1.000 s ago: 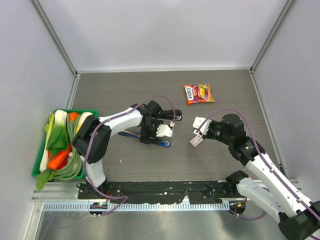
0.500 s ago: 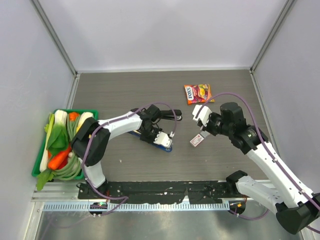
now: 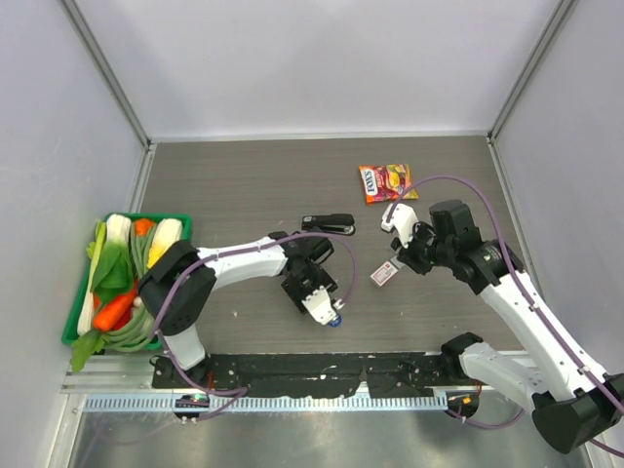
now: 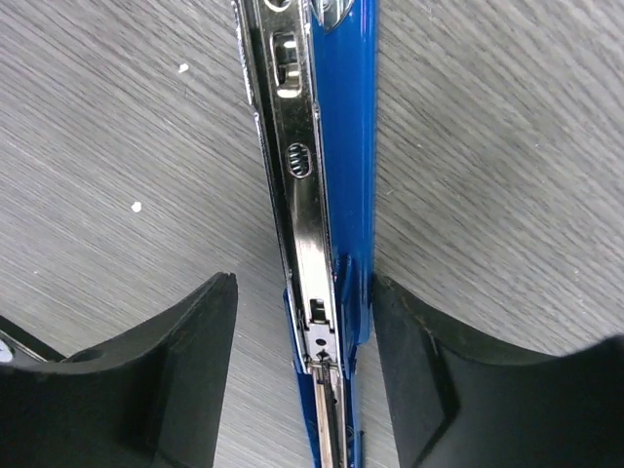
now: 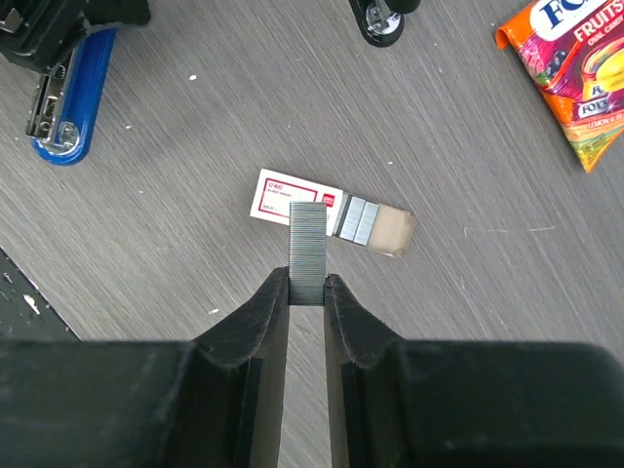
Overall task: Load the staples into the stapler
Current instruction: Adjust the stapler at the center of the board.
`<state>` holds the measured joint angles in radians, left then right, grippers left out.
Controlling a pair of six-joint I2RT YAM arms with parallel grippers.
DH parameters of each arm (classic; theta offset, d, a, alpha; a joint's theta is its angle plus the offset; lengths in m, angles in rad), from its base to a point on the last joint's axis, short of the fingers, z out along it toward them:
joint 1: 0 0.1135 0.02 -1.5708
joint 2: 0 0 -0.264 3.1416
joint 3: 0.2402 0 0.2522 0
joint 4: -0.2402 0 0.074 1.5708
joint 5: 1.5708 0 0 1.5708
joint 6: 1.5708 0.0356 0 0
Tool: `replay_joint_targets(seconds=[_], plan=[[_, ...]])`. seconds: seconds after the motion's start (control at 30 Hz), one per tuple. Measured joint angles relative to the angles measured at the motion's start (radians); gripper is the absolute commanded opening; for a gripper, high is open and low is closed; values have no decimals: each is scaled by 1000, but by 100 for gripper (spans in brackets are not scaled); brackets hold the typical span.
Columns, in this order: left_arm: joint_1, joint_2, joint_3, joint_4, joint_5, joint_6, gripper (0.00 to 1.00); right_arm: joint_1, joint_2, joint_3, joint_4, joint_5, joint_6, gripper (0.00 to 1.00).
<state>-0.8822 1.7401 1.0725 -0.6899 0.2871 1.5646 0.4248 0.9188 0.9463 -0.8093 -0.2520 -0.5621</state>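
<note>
The black stapler (image 3: 328, 223) lies closed at mid-table, its end also showing in the right wrist view (image 5: 385, 18). A second stapler, blue (image 4: 341, 146), lies with its top swung open and its metal channel bare. My left gripper (image 4: 304, 283) straddles it, open: the right finger touches its blue side and a gap shows at the left finger. In the top view that gripper (image 3: 317, 297) covers most of it. My right gripper (image 5: 307, 283) is shut on a grey strip of staples (image 5: 307, 249), held above the white-and-red staple box (image 5: 331, 213).
An orange snack bag (image 3: 388, 182) lies behind the right arm. A green tray (image 3: 70, 327) of vegetables stands at the left edge. The staple box (image 3: 383, 275) sits almost under the right gripper. Grey walls close off three sides.
My left gripper has moved from beside the black stapler toward the near edge, and the blue stapler has shifted that way with it. The right gripper has drawn back a little with the staples.
</note>
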Motion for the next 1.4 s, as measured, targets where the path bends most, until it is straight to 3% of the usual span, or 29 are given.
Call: replay_joint_targets(seconds=[0.33, 0.4, 0.57, 0.77, 1.03, 1.4], plan=[[21, 29, 42, 29, -27, 40, 86, -54, 43, 4, -36, -76, 42, 14], [37, 23, 40, 48, -27, 24, 97, -54, 55, 17, -53, -83, 47, 14], [114, -100, -62, 85, -32, -53, 99, -54, 70, 47, -74, -101, 71, 14], [227, -374, -198, 105, -127, -304, 99, -41, 105, 47, -82, -122, 138, 17], [496, -548, -264, 109, -336, -681, 100, 13, 263, 122, -89, -90, 288, 19], [565, -718, -450, 89, -452, -930, 100, 274, 517, 238, -60, -23, 393, 19]])
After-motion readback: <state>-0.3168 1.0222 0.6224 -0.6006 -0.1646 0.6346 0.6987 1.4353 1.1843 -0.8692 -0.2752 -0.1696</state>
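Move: The left fingers straddle the opened blue stapler near the table, its middle about 2 cm ahead and 2 cm left. From that hand the black stapler is 18 cm ahead, 5 cm right; the vegetable basket 49 cm left, level with it. The right hand holds a staple strip; the blue stapler's middle lies roughly 27 cm left, 1 cm ahead, 17 cm below, the staple box 4 cm left, 3 cm ahead. The left hand opens and leaves the stapler, 25 cm leftwards; the right carries staples 10 cm left, sinking. ##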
